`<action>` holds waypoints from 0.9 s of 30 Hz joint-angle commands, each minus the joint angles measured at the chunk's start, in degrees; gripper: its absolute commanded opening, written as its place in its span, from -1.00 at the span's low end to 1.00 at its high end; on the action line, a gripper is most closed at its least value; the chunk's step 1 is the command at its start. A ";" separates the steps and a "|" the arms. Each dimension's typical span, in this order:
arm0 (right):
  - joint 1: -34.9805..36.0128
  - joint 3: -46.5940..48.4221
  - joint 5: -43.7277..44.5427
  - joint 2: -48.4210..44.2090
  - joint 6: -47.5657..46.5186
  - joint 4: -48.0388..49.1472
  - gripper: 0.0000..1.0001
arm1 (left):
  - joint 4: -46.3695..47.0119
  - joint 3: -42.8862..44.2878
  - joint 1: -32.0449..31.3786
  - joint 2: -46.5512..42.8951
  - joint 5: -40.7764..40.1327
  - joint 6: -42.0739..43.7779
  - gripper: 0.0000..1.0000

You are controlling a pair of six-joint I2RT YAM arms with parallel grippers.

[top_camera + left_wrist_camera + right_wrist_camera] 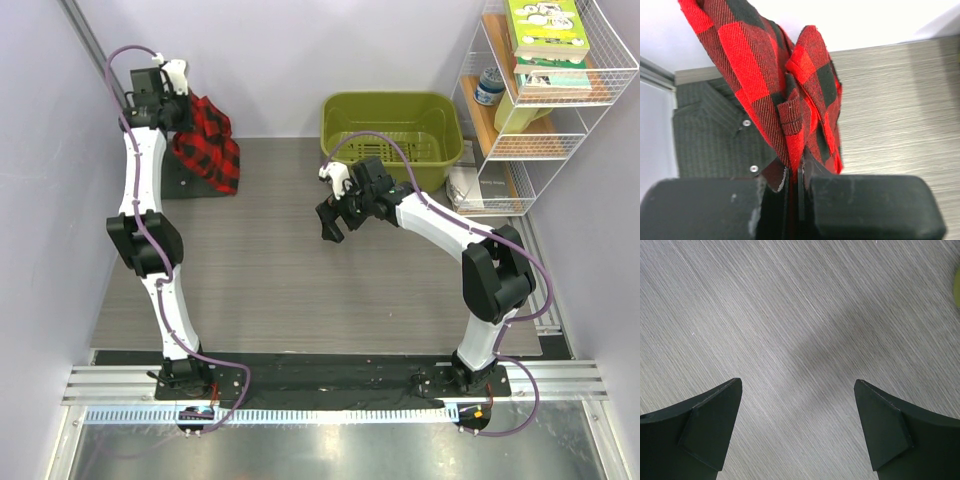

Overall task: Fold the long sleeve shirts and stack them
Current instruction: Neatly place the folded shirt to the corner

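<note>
My left gripper (180, 118) is raised at the table's far left corner and is shut on the red-and-black plaid shirt (208, 142), which hangs bunched from its jaws. Seen from the left wrist, the plaid shirt (785, 90) is pinched between the gripper (800, 172) fingers. Beneath it the dark grey shirt (710, 135) with buttons lies flat on the table. From above, only an edge of this grey shirt (190, 186) shows under the plaid. My right gripper (336, 222) hovers open over bare table near the middle, with nothing between its fingertips (720, 415).
A green plastic basket (392, 125) sits at the back, right of centre. A white wire shelf (545, 95) with books and a jar stands at the far right. Walls close in the left and back sides.
</note>
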 commanded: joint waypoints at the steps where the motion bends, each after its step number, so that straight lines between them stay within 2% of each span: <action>1: 0.18 3.00 -0.50 -0.52 -0.01 0.40 0.99 | 4.59 2.28 1.63 0.66 -2.10 4.91 -0.99; 6: 0.35 3.18 -0.50 -0.17 0.07 0.39 0.99 | 6.96 0.79 2.77 2.24 -2.01 8.34 -0.98; 12: 0.44 3.62 -0.32 0.27 0.07 0.31 0.99 | 15.13 -3.78 5.32 2.86 -0.25 11.33 -0.99; 22: 0.44 3.88 -0.06 0.79 -0.01 0.04 0.99 | 22.08 -4.31 8.04 7.34 -0.69 16.08 -1.00; 24: 0.44 4.06 0.12 0.88 -0.19 -0.31 1.00 | 22.44 -4.40 8.31 8.83 -1.65 16.08 -0.89; 25: 0.44 4.06 0.29 0.80 -0.28 -0.31 0.99 | 22.26 -4.31 8.57 9.36 -2.35 16.25 -0.77; 26: 0.44 4.06 0.47 0.80 -0.45 -0.48 0.99 | 21.83 -4.49 8.48 9.71 -3.23 16.34 -0.40; 27: 0.44 3.97 0.65 0.53 -0.63 -0.48 1.00 | 21.65 -5.36 8.57 9.97 -6.63 17.21 -0.16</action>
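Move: My left hand holds the red plaid shirt by its edge. The dark folded shirt that I bring it onto has its middle some 24 cm below, about 5 cm to the left and 3 cm back. The red shirt's hanging bulk lies roughly 6 cm to the right of my hand, 2 cm back and 12 cm below. The green basket is about 44 cm to the right, 2 cm back and 19 cm below. From my idle right hand the dark shirt is some 20 cm ahead, 33 cm left and 11 cm below. I carry the pinched edge of the red shirt to the left across the dark one, about 11 cm, sinking some 7 cm and reaching a little forward towards the far left corner. My left hand rolls roughly 15 degrees, its left side rising, and right at the end my fingers start to part slightly, with the cloth still between them. ##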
